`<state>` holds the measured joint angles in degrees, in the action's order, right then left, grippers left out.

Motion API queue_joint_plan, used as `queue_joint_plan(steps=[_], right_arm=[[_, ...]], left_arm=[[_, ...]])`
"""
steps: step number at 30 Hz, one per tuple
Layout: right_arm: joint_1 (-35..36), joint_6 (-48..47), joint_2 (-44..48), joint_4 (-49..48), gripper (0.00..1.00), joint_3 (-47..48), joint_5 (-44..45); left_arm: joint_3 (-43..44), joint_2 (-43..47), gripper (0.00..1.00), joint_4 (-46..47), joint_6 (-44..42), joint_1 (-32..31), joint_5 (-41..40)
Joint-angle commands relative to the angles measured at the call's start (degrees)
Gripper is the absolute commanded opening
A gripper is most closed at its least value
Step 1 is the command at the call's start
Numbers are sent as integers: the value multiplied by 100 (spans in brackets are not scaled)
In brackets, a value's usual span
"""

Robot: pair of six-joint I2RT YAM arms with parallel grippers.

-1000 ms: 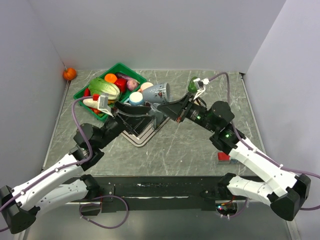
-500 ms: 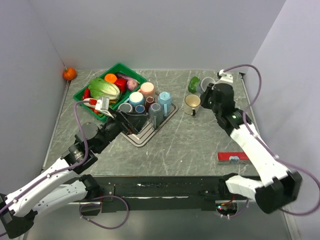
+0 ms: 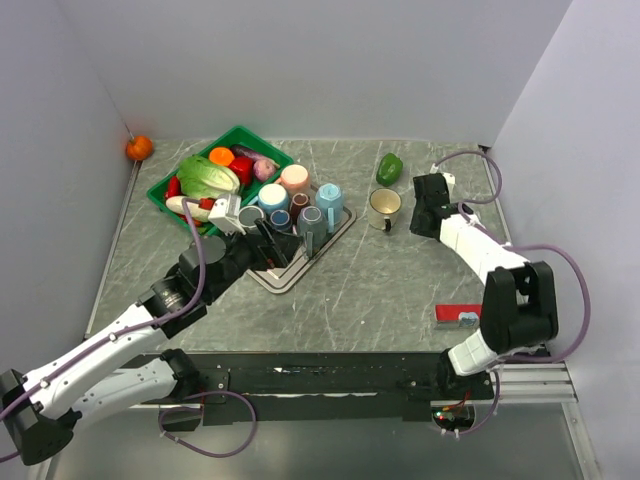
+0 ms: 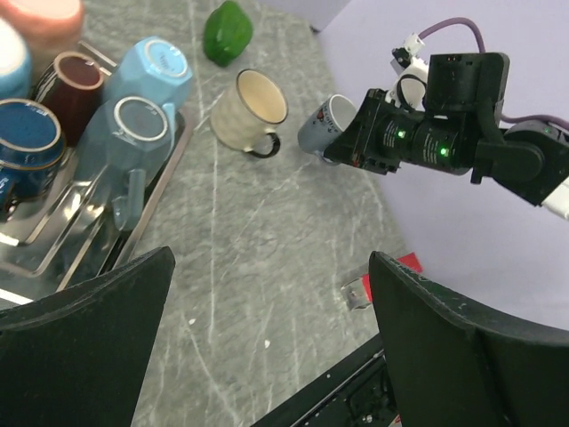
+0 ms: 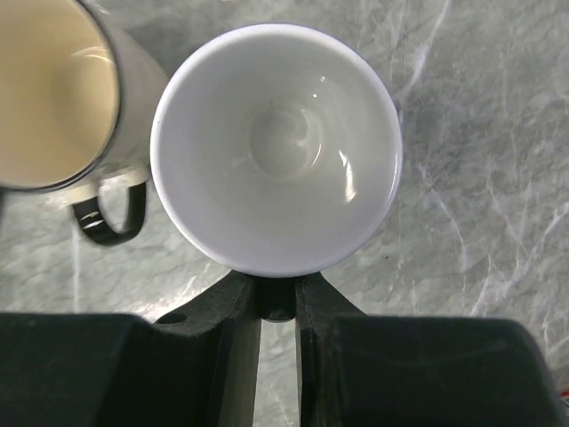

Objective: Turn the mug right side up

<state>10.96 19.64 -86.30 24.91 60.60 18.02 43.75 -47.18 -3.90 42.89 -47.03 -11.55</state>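
Observation:
The white mug [image 5: 276, 147] stands mouth up in the right wrist view, its inside empty. My right gripper [image 5: 278, 289] is shut on its handle, low over the table. The left wrist view shows the same mug [image 4: 322, 124] as grey outside, held at the right gripper [image 4: 356, 142] next to a cream mug [image 4: 252, 111]. In the top view the right gripper [image 3: 422, 203] sits at the far right and hides the mug. My left gripper [image 3: 268, 240] is open and empty above the tray; its fingers [image 4: 98, 311] stand wide apart.
A metal tray [image 3: 285, 275] holds several upturned mugs. A green bin [image 3: 160, 190] of vegetables stands at the back left. A green pepper [image 3: 389, 168], an orange [image 3: 138, 147] and a red flat object [image 3: 457, 314] lie on the table. The cream mug [image 3: 384, 207] stands upright.
My right arm has carried the mug from above the tray to the far right beside the cream mug, and the mug now faces up. My left arm shifted slightly over the tray.

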Motion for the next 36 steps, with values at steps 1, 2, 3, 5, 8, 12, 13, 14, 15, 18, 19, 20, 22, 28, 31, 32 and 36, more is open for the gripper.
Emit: queue_joint_plan(steps=[1, 2, 3, 5, 8, 12, 13, 14, 15, 18, 19, 20, 22, 28, 31, 32, 36], right_arm=[[-199, -83, -255, -486, 0, 426, -158], [-208, -118, -369, -513, 0, 444, -185], [-217, -136, -431, -548, 0, 453, -237], [-244, -206, -589, -627, 0, 506, -317], [-244, -241, -834, -601, 0, 628, -334], [-235, -241, -1072, -523, 0, 725, -291], [-243, -180, -1134, -426, 0, 830, -212], [-244, -162, -1195, -347, 0, 866, -194], [-235, -162, -1205, -329, 6, 875, -194], [-243, -136, -1143, -433, 20, 778, -202], [-244, -136, -1117, -425, 29, 752, -211], [-244, -127, -1099, -408, 34, 769, -203], [-244, -127, -1082, -372, 44, 778, -220], [-244, -48, -880, -153, 62, 866, -255], [-244, 5, -600, -74, 71, 883, -360], [-244, 31, -520, 40, 73, 901, -378], [-244, 145, -90, 357, 83, 1050, -553]], left_arm=[[327, -72, 96, -137, -9, -17, -181], [327, -90, 96, -146, -18, -17, -172], [327, -107, 96, -181, -18, -17, -189], [319, -160, 96, -199, -9, -17, -207], [319, -256, 96, -234, -9, -17, -242], [345, -406, 96, -330, 0, -17, -304], [354, -432, 96, -348, 0, -17, -304], [354, -485, 96, -374, 17, -17, -313], [345, -503, 96, -383, 17, -17, -313], [328, -591, 96, -401, 43, -17, -313], [319, -617, 96, -410, 70, -17, -313], [319, -652, 96, -410, 70, -17, -313], [319, -687, 96, -436, 96, -17, -321], [336, -802, 96, -524, 105, -17, -409], [389, -898, 96, -568, 44, -9, -462], [433, -977, 96, -577, 26, -17, -488], [565, -1241, 96, -577, -70, -17, -523]])
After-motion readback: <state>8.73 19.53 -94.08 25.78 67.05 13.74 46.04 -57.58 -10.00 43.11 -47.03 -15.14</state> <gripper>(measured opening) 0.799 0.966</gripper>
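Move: The grey mug's set-down place is about 8 cm ahead of the right hand and 4 cm lower at mid-mug height; the cream mug is 10 cm ahead, 9 cm left, and the green pepper 21 cm ahead, 8 cm left. From the left hand that place is about 20 cm ahead, 36 cm right, 22 cm down; the tray's blue-grey mug is 12 cm ahead, 6 cm right, dark blue mug 15 cm ahead, 2 cm left. The grey mug, still pinched by its handle, is lowered some 4.5 cm by the right hand while going 3 cm forward, down to the table beside the cream mug; the fingers then open wide, let go of the handle and start back up, about 3 cm. Meanwhile the open left hand sinks about 6 cm towards the tray's mugs, edging forward and tilting some 15 degrees. ##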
